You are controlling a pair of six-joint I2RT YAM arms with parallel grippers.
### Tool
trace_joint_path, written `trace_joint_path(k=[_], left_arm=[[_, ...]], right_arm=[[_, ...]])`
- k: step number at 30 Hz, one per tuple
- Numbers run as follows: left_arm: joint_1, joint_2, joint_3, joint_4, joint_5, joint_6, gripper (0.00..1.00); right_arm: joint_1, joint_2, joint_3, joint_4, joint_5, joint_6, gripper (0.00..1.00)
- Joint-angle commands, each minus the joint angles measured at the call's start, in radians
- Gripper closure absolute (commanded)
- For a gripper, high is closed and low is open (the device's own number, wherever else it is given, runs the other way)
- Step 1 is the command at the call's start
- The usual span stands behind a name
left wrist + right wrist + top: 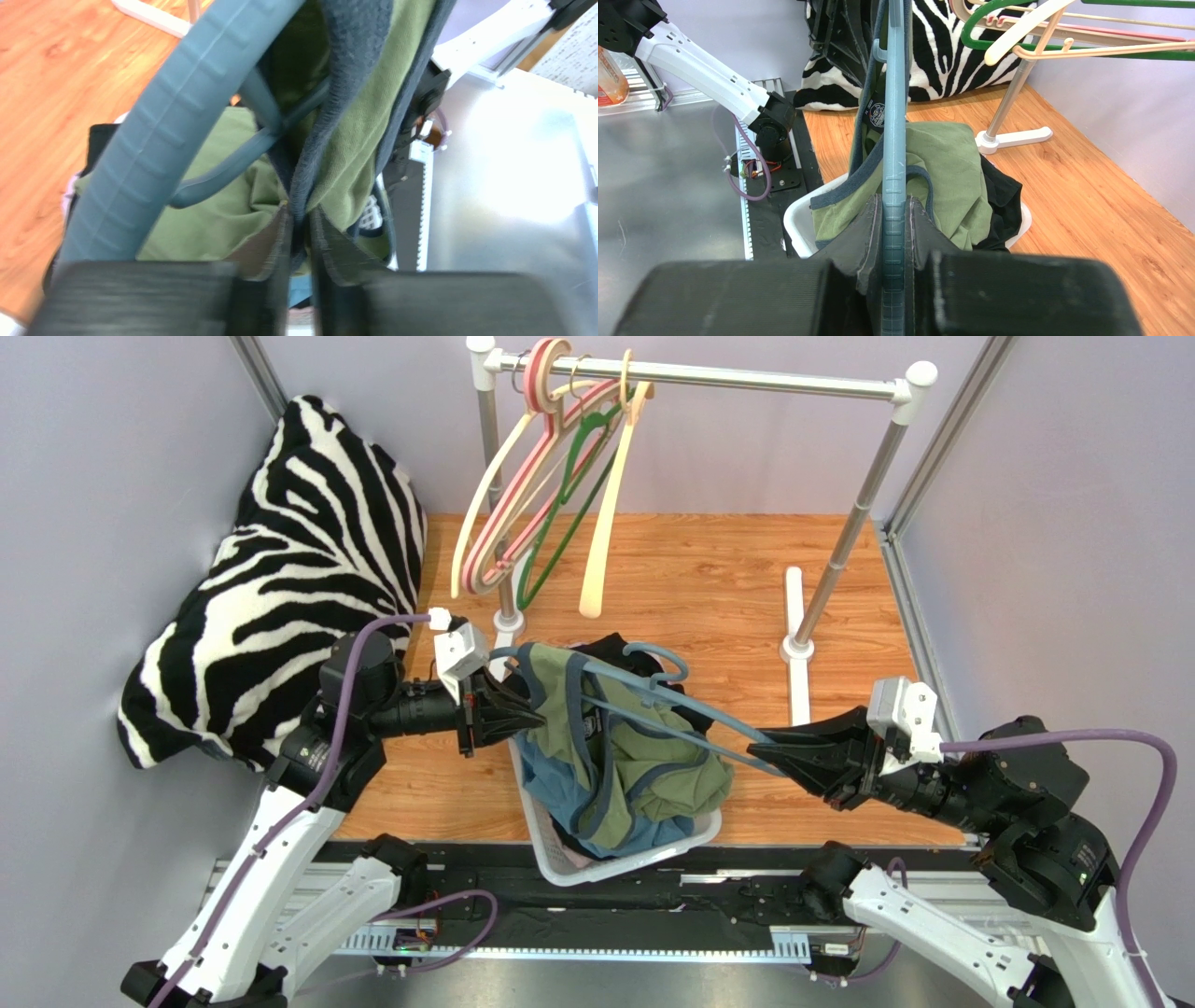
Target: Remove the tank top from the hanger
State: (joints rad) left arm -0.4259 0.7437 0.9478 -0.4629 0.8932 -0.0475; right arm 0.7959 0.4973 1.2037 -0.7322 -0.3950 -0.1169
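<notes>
An olive-green tank top (673,777) with dark blue trim hangs off a grey-blue hanger (673,703) over a white basket (617,865). My left gripper (522,711) is at the garment's left end. In the left wrist view it (300,227) is pinched shut on the dark trim (330,105) of a strap, with the hanger's arm (161,140) just to its left. My right gripper (769,751) holds the hanger's right end. In the right wrist view its jaws (895,210) are shut on the hanger bar (895,126), and the green cloth (948,175) lies beyond.
The basket also holds a black garment (1001,203) and a blue one. A zebra-striped pillow (281,588) leans at the back left. A clothes rack (701,375) with several empty hangers (547,490) stands at the back, its foot (797,637) on the wooden floor.
</notes>
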Motion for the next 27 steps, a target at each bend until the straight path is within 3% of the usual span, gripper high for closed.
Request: trace_joint_path(k=[1,20,27], left_arm=[[-0.004,-0.026,0.055,0.053,0.053,-0.020,0.98],[0.058,-0.024,0.318,-0.069,-0.138,0.092,1.00],[0.058,0.046,0.307,-0.045,-0.180,0.101,1.00]], right_arm=[[-0.001,0.009,0.049,0.056,-0.001,0.017,1.00],[0.000,-0.103,0.201,-0.378,0.117,0.045,1.00],[0.000,-0.083,0.454,-0.570,0.140,0.060,1.00]])
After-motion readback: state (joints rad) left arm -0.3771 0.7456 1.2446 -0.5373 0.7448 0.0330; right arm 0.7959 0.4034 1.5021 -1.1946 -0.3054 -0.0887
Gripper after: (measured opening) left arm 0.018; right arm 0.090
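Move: The left fingers are part-shut around an edge of the green tank top, right at the hand point; the garment's bulk lies about 10 cm to the right and 12 below. The blue hanger's left end is roughly 5 cm ahead, 4 left and 4 above, and the basket 9 right, level front to back, 25 below. From the right hand, gripping the hanger's other end, the tank top's bulk is some 15 left, 6 ahead, 18 below, and the hanger hook 12 left, 8 ahead at about hand height. The left fingers finish closing on the tank top's edge and pinch it, then that hand lifts about 10 cm with a little drift left, rolling some 15 degrees so its forward side rises, and eases slightly forward at the end. Just after the left fingers shut, the right hand, still clamping the blue hanger, draws it to the right and back by about 10 cm at nearly constant height, away from the left hand and the basket, to pull it out of the garment. ##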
